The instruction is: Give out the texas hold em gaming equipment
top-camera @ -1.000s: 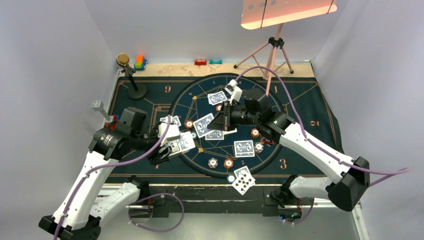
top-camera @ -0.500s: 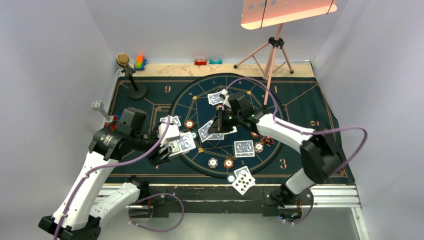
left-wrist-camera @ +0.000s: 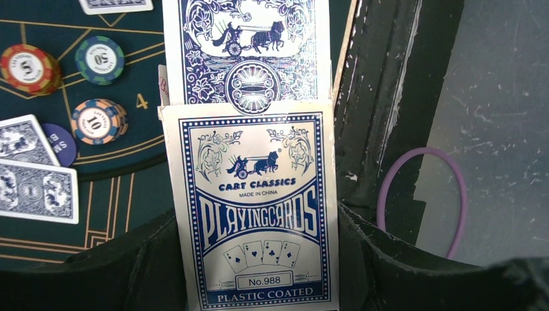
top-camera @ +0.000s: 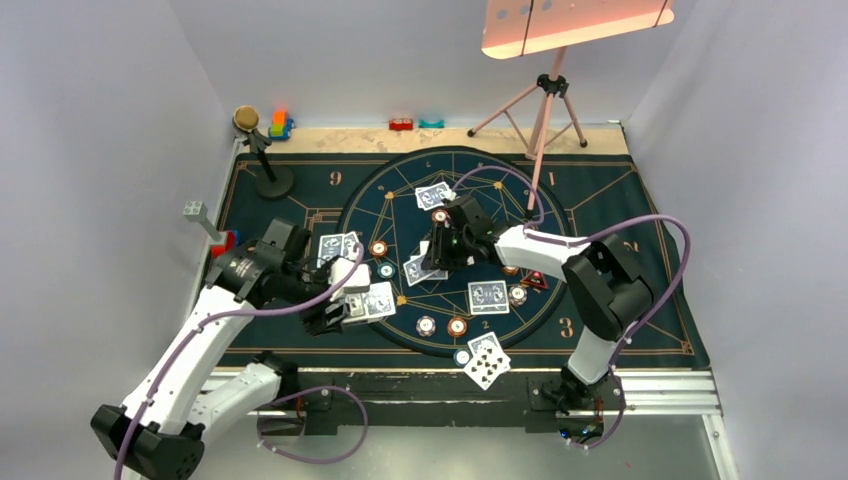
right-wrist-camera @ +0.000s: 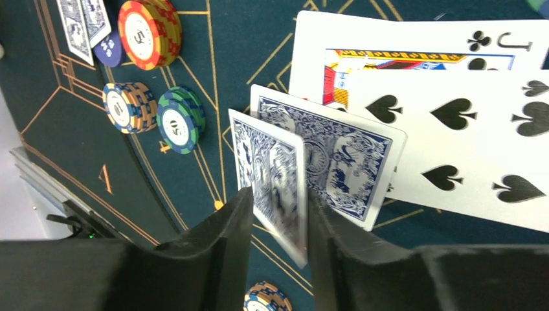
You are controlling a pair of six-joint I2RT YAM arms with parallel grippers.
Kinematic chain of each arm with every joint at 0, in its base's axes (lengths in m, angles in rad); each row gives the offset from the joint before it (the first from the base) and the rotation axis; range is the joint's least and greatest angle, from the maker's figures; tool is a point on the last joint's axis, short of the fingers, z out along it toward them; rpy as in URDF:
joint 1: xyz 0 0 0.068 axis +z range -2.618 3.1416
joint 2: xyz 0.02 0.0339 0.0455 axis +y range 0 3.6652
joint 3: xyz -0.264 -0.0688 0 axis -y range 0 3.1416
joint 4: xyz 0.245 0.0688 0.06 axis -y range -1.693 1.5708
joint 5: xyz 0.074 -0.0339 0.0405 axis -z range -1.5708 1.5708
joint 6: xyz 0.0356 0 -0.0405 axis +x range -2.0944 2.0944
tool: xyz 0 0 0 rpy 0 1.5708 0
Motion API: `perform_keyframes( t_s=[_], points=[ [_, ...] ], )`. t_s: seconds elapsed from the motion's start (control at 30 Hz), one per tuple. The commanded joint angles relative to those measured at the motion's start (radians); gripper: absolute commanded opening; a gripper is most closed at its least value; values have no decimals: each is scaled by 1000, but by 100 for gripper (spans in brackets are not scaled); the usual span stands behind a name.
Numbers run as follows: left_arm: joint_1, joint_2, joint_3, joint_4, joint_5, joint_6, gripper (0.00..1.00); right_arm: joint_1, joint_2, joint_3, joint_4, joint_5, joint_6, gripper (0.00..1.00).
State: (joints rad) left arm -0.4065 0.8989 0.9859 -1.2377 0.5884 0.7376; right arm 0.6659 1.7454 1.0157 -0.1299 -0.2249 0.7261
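Note:
My left gripper (left-wrist-camera: 256, 262) is shut on a blue-and-white playing card box (left-wrist-camera: 259, 207), and a card (left-wrist-camera: 249, 45) sticks out of the box's top. In the top view this left gripper (top-camera: 345, 305) hovers at the mat's near-left. My right gripper (right-wrist-camera: 280, 214) is low over the circle's centre, its jaws apart. A blurred, upright blue-backed card (right-wrist-camera: 275, 175) stands loose between them, leaning on the right finger (right-wrist-camera: 336, 246). A second blue-backed card (right-wrist-camera: 336, 162) lies behind it on face-up spade (right-wrist-camera: 466, 136) and jack of clubs (right-wrist-camera: 414, 45) cards. Chips (right-wrist-camera: 180, 120) lie to its left.
Face-down cards (top-camera: 488, 296) and chips (top-camera: 457, 326) are scattered on the dark blue mat (top-camera: 620, 200), with a red triangular token (top-camera: 535, 280). A face-up card (top-camera: 487, 360) lies at the near edge. A stand (top-camera: 262, 150), toy blocks (top-camera: 279, 124) and a tripod (top-camera: 540, 110) line the back.
The right gripper came down and left toward the circle's centre, and its jaws parted around the card they held. The left arm shifted slightly right with the box.

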Motion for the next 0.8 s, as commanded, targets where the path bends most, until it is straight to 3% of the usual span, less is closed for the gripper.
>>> perform_keyframes(
  t_s=[0.0,0.13,0.3,0.53,0.77],
  points=[
    [1,31,-55,73,43,137,0,-3,-68,-2,-34,87,-13,45],
    [1,100,-77,90,42,212,0,-4,-185,-14,-86,120,-9,58],
    [2,153,-96,116,61,267,0,0,-326,-35,-141,144,-3,66],
    [2,186,-142,201,81,289,0,14,-402,-50,-215,151,-28,66],
    [5,163,-131,244,131,217,0,209,-283,67,-383,276,-20,61]
  ],
)
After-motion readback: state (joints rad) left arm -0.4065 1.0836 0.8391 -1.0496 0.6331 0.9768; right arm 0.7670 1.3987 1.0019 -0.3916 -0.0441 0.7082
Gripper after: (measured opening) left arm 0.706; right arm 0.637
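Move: Just left of the right fingers, about 3 cm off, 1 cm below and level fore and aft, is the face-down card they are letting go, over another face-down card. The face-up cards lie roughly 4 cm ahead and 4 cm right of the right hand; the green chips about 11 cm left and 1 cm back. From the left hand, still gripping the deck box, the card being dealt is some 8 cm ahead, 16 cm right, 13 cm below. Opening its fingers further around the card at the centre, the right hand draws about 4 cm to the right as it rises some 10 cm clear, its fingers tilting up a little, then swings back about 4 cm towards its base and begins to sink. The left hand keeps its hold on the deck box and lowers it about 6 cm with a slight forward shift, turning some 10 degrees clockwise. ##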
